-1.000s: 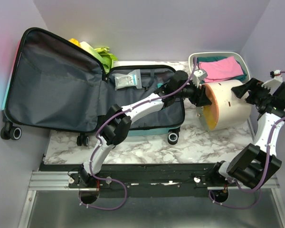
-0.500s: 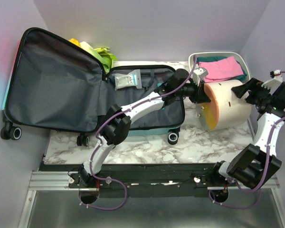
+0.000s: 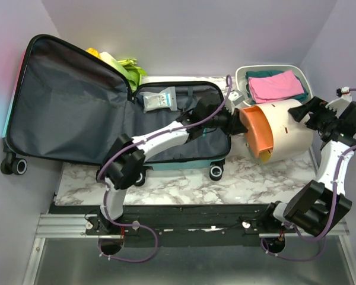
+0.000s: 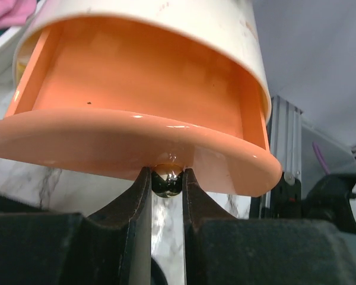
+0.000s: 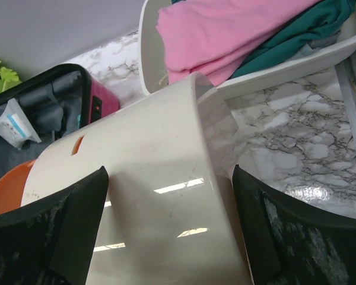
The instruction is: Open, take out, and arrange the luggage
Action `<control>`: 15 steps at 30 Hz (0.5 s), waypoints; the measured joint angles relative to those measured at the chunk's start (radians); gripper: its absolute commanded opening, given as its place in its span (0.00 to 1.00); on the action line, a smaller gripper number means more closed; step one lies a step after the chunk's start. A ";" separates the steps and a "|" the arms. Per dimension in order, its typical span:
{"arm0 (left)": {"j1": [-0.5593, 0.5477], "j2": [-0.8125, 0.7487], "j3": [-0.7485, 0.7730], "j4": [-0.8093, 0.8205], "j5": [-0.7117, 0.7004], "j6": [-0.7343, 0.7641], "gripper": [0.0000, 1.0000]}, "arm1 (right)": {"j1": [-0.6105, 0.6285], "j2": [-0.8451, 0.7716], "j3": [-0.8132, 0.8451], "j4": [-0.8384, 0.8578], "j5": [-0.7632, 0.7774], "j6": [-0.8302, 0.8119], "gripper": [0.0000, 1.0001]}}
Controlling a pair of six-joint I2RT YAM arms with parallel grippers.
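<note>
The luggage (image 3: 65,107) lies open at the left, its dark grey lining up and a clear packet (image 3: 159,99) lying on it. A cream drum-shaped cabinet (image 3: 288,127) lies on its side to the right of it. Its orange drawer (image 3: 256,135) is pulled partway out toward the luggage. My left gripper (image 4: 167,178) is shut on the drawer's small dark metal knob (image 4: 167,184). My right gripper (image 5: 169,172) straddles the cream drum (image 5: 148,196), one finger pressed on each side. The right wrist view also catches a corner of the luggage (image 5: 47,107).
A white tray (image 3: 242,74) at the back right holds folded pink clothes (image 3: 276,85) and teal ones. Green and yellow items (image 3: 127,68) sit behind the luggage lid. The walls close in on both sides. The table's front edge runs just before the suitcase wheels.
My left gripper closed on the knob and drew back left, sliding the orange drawer out of the drum. The right arm and the drum stayed put.
</note>
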 measured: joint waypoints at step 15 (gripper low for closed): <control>0.024 -0.270 -0.335 -0.027 -0.098 0.117 0.00 | 0.005 0.000 0.000 0.000 0.008 0.003 0.91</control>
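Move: The left hand already has the gold knob of the orange drawer between its fingers; the drawer's visible part lies about 6 cm to its right, 3 cm back and 2 cm lower. The cream cabinet's middle is some 15 cm right and 4 cm back, about 3 cm lower. The suitcase is centred about 25 cm left, level with the hand and 10 cm below. From the right hand, the drawer lies some 17 cm left, 8 cm back and 7 cm lower. Keeping its grip on the knob, the left hand pulls the orange drawer out of the cabinet about 7 cm to the left, over the suitcase's near side, drifting some 2 cm back and sinking slightly while the wrist turns a little, under 10 degrees, and easing off towards the end. The right hand stays put with its fingers wide open astride the cabinet's far end edge, still resting against the shell. ##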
